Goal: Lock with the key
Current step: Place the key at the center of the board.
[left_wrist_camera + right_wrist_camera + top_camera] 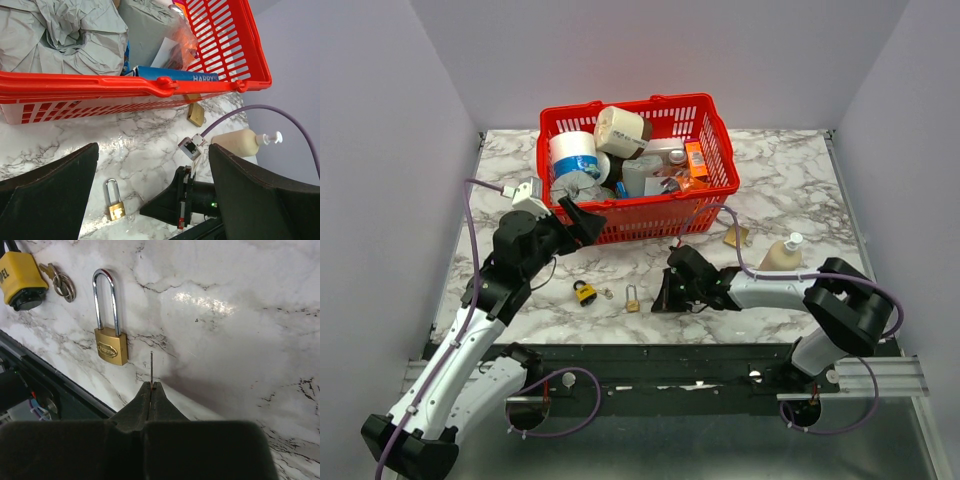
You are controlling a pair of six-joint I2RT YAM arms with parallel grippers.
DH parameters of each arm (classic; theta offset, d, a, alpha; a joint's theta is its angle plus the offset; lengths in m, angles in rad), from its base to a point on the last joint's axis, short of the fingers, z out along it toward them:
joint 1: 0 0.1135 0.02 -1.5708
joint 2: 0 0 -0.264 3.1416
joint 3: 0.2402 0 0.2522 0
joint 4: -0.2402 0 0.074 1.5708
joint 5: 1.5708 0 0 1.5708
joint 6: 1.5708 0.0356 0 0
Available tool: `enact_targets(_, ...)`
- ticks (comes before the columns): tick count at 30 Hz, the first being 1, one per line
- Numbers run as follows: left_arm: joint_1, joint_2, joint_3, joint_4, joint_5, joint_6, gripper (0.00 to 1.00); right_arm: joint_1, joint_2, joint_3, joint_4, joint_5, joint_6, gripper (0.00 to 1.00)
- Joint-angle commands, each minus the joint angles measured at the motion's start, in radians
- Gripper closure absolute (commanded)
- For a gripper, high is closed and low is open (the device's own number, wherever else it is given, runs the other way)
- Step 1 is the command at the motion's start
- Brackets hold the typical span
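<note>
A brass padlock (111, 342) with a long steel shackle lies flat on the marble table, also seen in the top view (633, 299) and the left wrist view (115, 207). My right gripper (151, 385) is shut on a thin key (151, 367), which sticks out edge-on from the fingertips, just right of the padlock's body and apart from it. From above, the right gripper (660, 300) hangs low over the table next to the lock. My left gripper (585, 222) is open and empty, raised near the front wall of the red basket (620, 232).
A yellow padlock (584, 292) with a key ring (62, 285) lies left of the brass one. Behind the right arm are another brass padlock (735, 237) and a lotion bottle (783, 255). The basket holds several packed items. The table's front edge (60, 390) runs close below the padlock.
</note>
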Motion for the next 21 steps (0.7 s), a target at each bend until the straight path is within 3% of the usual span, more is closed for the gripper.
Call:
enact_targets(1, 0.016, -0.012, -0.011, 0.016, 0.017, -0.035, 0.01, 0.003, 0.037, 0.037, 0.035, -0.004, 0.043, 0.99)
enact_targets(5, 0.022, -0.016, -0.020, 0.010, 0.018, -0.040, 0.01, 0.003, 0.063, 0.051, 0.035, -0.009, 0.054, 0.96)
enact_targets(8, 0.029, -0.024, -0.021, 0.005, 0.018, -0.040, 0.01, 0.004, 0.077, 0.055, 0.033, -0.012, 0.066, 0.87)
enact_targets(12, 0.032, -0.031, -0.026, -0.002, 0.018, -0.038, 0.01, 0.004, 0.084, 0.054, 0.029, -0.017, 0.081, 0.66)
enact_targets(21, 0.038, -0.038, -0.031, -0.001, 0.017, -0.035, 0.01, 0.003, 0.032, 0.078, -0.052, -0.009, 0.057, 0.51)
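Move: The spot for the key, held in the shut right fingers, is bare board about 2 cm ahead of the right hand, 2 cm left and 2 cm below. The brass padlock lies some 4 cm left and 1 cm ahead of that hand; the key ring is about 9 cm left and 3 cm ahead, the yellow padlock roughly 14 cm left and 3 cm ahead. From the left hand, the spot is some 8 cm right, 7 cm back and 26 cm below. Ease the right gripper left towards the brass padlock, just under 2 cm in all, dipping about half a centimetre towards the board at first. While still drifting left, open the fingers to about half to let go of the key, and let the hand come back up by a little less than 1 cm. ##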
